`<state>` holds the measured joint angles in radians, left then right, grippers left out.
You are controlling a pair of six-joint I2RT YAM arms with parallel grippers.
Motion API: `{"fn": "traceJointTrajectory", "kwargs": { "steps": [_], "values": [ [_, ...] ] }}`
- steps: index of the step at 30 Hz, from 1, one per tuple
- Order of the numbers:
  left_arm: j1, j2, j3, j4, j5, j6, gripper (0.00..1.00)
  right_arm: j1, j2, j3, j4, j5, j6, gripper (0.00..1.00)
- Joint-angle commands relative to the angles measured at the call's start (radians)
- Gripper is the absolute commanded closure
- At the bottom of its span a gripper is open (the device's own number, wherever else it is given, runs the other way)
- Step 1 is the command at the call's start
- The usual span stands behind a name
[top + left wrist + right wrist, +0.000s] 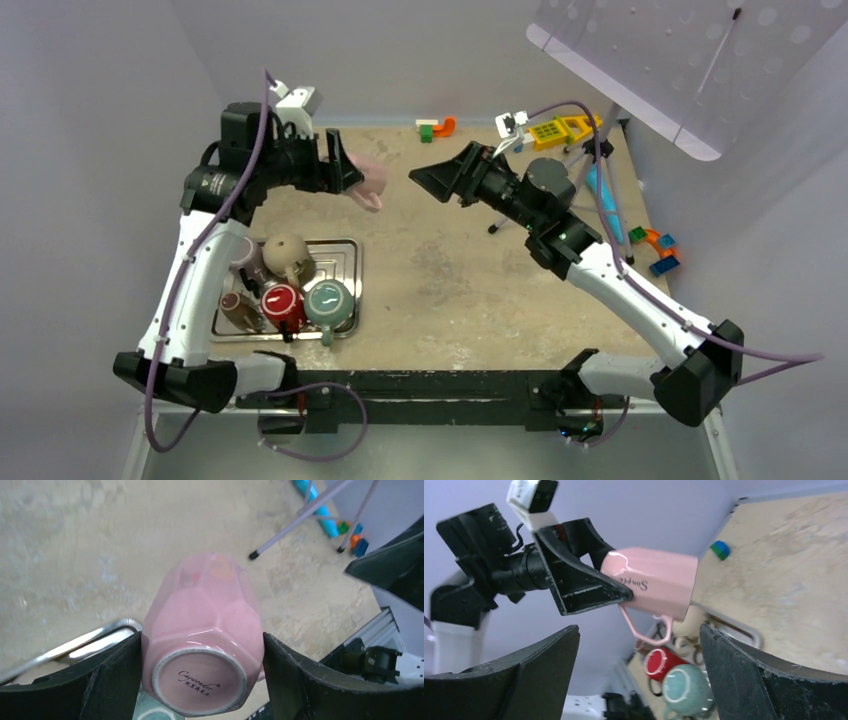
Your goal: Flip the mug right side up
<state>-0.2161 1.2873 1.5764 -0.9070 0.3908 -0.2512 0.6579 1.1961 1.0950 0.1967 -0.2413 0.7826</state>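
The pink mug (370, 178) is held up above the table, lying sideways. My left gripper (350, 172) is shut on it, one finger on each side near its base. In the left wrist view the mug (202, 625) shows its printed base to the camera between the black fingers (115, 675), and its mouth points away. In the right wrist view the mug (656, 582) has its thin handle (649, 630) hanging down. My right gripper (425, 182) stands open a short way to the right of the mug's mouth, facing it, with nothing between its fingers (744, 675).
A metal tray (348, 262) at the near left holds a beige mug (287, 255), a red mug (282, 300), a teal mug (328, 300) and a brown one (240, 310). Toy blocks (437, 127) and a yellow toy (560, 130) lie at the back, more blocks (655, 250) and a tripod leg (600, 160) at the right.
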Motion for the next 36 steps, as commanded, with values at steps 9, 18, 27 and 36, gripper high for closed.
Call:
{"fn": "traceJointTrajectory", "kwargs": {
  "steps": [9, 18, 27, 36],
  "values": [
    [0.006, -0.113, 0.097, 0.491, -0.010, -0.033, 1.00, 0.023, 0.115, 0.190, 0.253, -0.081, 0.635, 0.07],
    [0.006, -0.088, 0.183, 0.558, -0.040, -0.024, 1.00, 0.027, 0.132, 0.164, 0.225, -0.010, 0.713, 0.11],
    [0.003, -0.087, 0.203, 0.549, 0.035, -0.172, 1.00, 0.052, 0.270, 0.249, 0.386, -0.090, 0.742, 0.13],
    [0.000, -0.080, 0.186, 0.547, 0.051, -0.221, 1.00, 0.055, 0.311, 0.277, 0.459, -0.108, 0.770, 0.40]
  ]
}}
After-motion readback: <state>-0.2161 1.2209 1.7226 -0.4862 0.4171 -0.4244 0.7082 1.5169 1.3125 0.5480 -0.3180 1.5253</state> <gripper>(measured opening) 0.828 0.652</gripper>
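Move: The pink mug, already held by the left gripper, has its middle some 11 cm to the right gripper's left, 2 cm farther out and 7 cm lower. The right gripper, where the mug is being taken, is about 15 cm right of the left hand, 2 cm back and 6 cm above. From the left hand the teal mug lies about 10 cm back, 8 cm left; the beige mug 2 cm back, 17 cm left; both some 26 cm below. The pink mug, still gripped by its base end, rides up about 17 cm in the left hand, which tips upward some 30 degrees so its mouth swings from down-ahead to nearly level. Meanwhile the open right hand rises about 9 cm, rolling its left side up some 30 degrees, then reaches left towards the handle, dipping slightly; its fingers close about a third around the handle, contact not discernible. ##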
